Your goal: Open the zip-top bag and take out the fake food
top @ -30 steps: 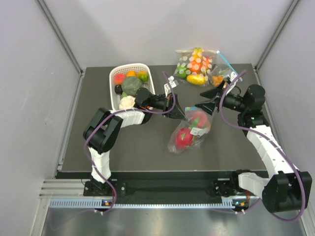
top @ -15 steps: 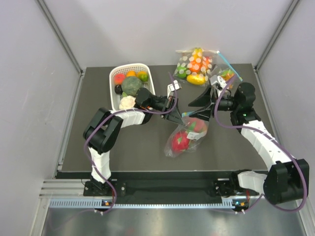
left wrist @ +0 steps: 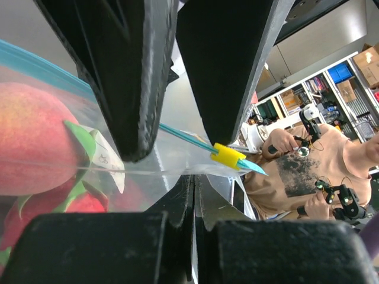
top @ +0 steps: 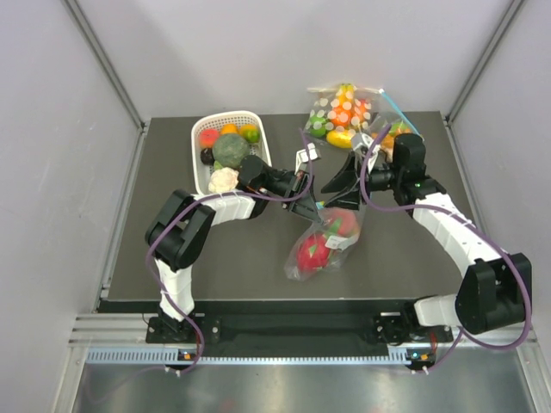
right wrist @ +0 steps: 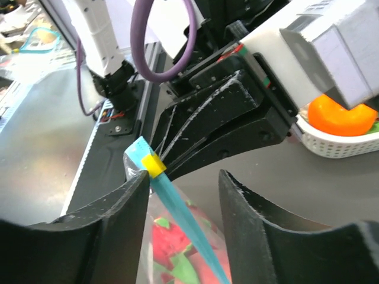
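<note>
The zip-top bag (top: pixel 320 245) hangs crinkled at mid-table, its teal zip strip (right wrist: pixel 177 210) on the upper edge. Inside it shows the fake food: a pink-red fruit (top: pixel 312 250) and a peach (left wrist: pixel 29 148). My left gripper (top: pixel 312 205) is shut on the bag's clear plastic just under the strip, and in the left wrist view the left gripper (left wrist: pixel 195 177) pinches that film. My right gripper (right wrist: pixel 185 177) is open and straddles the strip at its end. Its left finger (right wrist: pixel 118 225) touches the yellow slider (right wrist: pixel 155 164).
A white basket (top: pixel 203 125) of vegetables and fruit stands at the back left, close behind the left arm. A polka-dot bag (top: pixel 343 114) and a small clear bag of orange pieces (top: pixel 387 133) lie at the back right, behind the right arm.
My right gripper has swung left to the left gripper and narrowed around the zip strip. The bag has shifted slightly left. The left gripper has stayed shut.
</note>
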Robot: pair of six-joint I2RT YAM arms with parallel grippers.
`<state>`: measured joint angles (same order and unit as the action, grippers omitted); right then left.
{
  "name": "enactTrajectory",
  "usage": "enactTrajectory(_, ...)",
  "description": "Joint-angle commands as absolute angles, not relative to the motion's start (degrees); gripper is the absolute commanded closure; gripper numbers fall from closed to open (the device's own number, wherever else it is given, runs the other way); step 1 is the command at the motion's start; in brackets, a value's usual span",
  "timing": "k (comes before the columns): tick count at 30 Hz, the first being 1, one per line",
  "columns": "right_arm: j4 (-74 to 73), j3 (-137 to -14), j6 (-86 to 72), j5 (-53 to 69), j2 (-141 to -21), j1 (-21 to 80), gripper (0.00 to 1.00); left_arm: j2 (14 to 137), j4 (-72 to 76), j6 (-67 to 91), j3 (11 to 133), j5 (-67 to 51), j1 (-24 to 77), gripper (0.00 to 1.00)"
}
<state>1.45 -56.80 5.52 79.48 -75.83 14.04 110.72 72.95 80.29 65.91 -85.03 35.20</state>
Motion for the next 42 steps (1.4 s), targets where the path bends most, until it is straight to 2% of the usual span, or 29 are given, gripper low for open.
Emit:
enactTrajectory(1,-2.8,-60.6,11.9,83.1,-76.1,15.3,0.51,107.0,97.1,81.5,66.6,-85.2,35.5,1.0)
enactTrajectory(11,-7.0,-61.3,15.1,89.3,-76.7,16.0,0.57,107.8,97.2,82.0,67.1,-85.3,35.5,1.0)
enactTrajectory(17,-8.4,-61.8,16.8,92.4,-76.8,16.1,0.65,108.0,97.2,82.0,67.3,-85.3,35.6,1.0)
enactTrajectory(19,-10.1,-62.2,18.0,92.4,-76.6,16.2,0.74,108.1,97.2,81.9,67.1,-85.3,35.5,1.0)
enactTrajectory(20,-10.5,-62.4,18.4,92.4,-76.4,16.3,0.83,108.3,97.2,81.8,67.1,-85.3,35.5,1.0)
enactTrajectory(21,-13.5,-62.8,20.5,92.4,-76.2,16.3,0.95,108.5,97.2,81.7,67.1,-85.1,35.4,1.0)
enactTrajectory(22,-15.4,-63.2,22.5,92.3,-76.1,16.5,0.99,108.6,97.2,81.7,67.1,-85.0,35.3,1.0)
enactTrajectory(27,-27.1,-66.3,32.5,89.4,-75.7,16.4,1.0,109.0,97.1,81.8,67.2,-83.4,33.4,1.0)
enactTrajectory(32,-28.9,-66.7,31.7,84.0,-74.1,16.5,1.0,108.9,94.1,78.7,66.1,-80.6,30.1,0.9)
enactTrajectory(34,-28.7,-66.9,30.8,81.5,-73.0,16.4,1.0,107.8,88.3,72.3,65.0,-78.2,28.2,0.87)
enactTrajectory(35,-28.1,-66.9,29.5,80.7,-72.6,16.4,1.0,106.1,84.4,68.9,63.4,-77.3,27.5,0.75)
enactTrajectory(36,-27.0,-66.6,28.1,79.8,-72.1,16.5,1.0,105.1,80.1,64.9,62.7,-76.3,26.6,0.72)
enactTrajectory(37,-24.2,-66.1,25.8,77.5,-70.9,16.4,1.0,103.8,67.5,54.3,61.7,-74.0,26.3,0.68)
enactTrajectory(39,-9.1,-61.5,13.6,74.7,-69.0,16.4,1.0,99.0,50.7,39.8,62.0,-70.5,26.2,0.62)
enactTrajectory(40,-4.4,-59.7,9.6,72.0,-67.2,16.4,1.0,97.2,27.9,22.8,62.8,-67.4,26.3,0.61)
enactTrajectory(42,-0.4,-57.3,5.4,71.3,-66.5,16.3,1.0,93.6,13.1,10.7,66.1,-59.7,26.9,0.56)
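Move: The zip's slider end is about 2 cm back and 2 cm left of the open right hand, at its height, and only about 1 cm back and 1 cm above the left hand, which already holds the bag's edge beside it. Inside the hanging bag, the peach lies some 3 cm back, 4 cm right and 6 cm below the right hand. The red fruit is roughly 7 cm back of that hand, 2 cm left and 13 cm lower. Back by about 2.5 cm goes the right hand, easing its open fingers over the zip just behind the yellow slider and closing them to pinch it, while the left hand holds the bag's edge still. Only then does the left open, let go and swing away forward, about 9 cm and a little left, turning some 25 degrees counter-clockwise. ##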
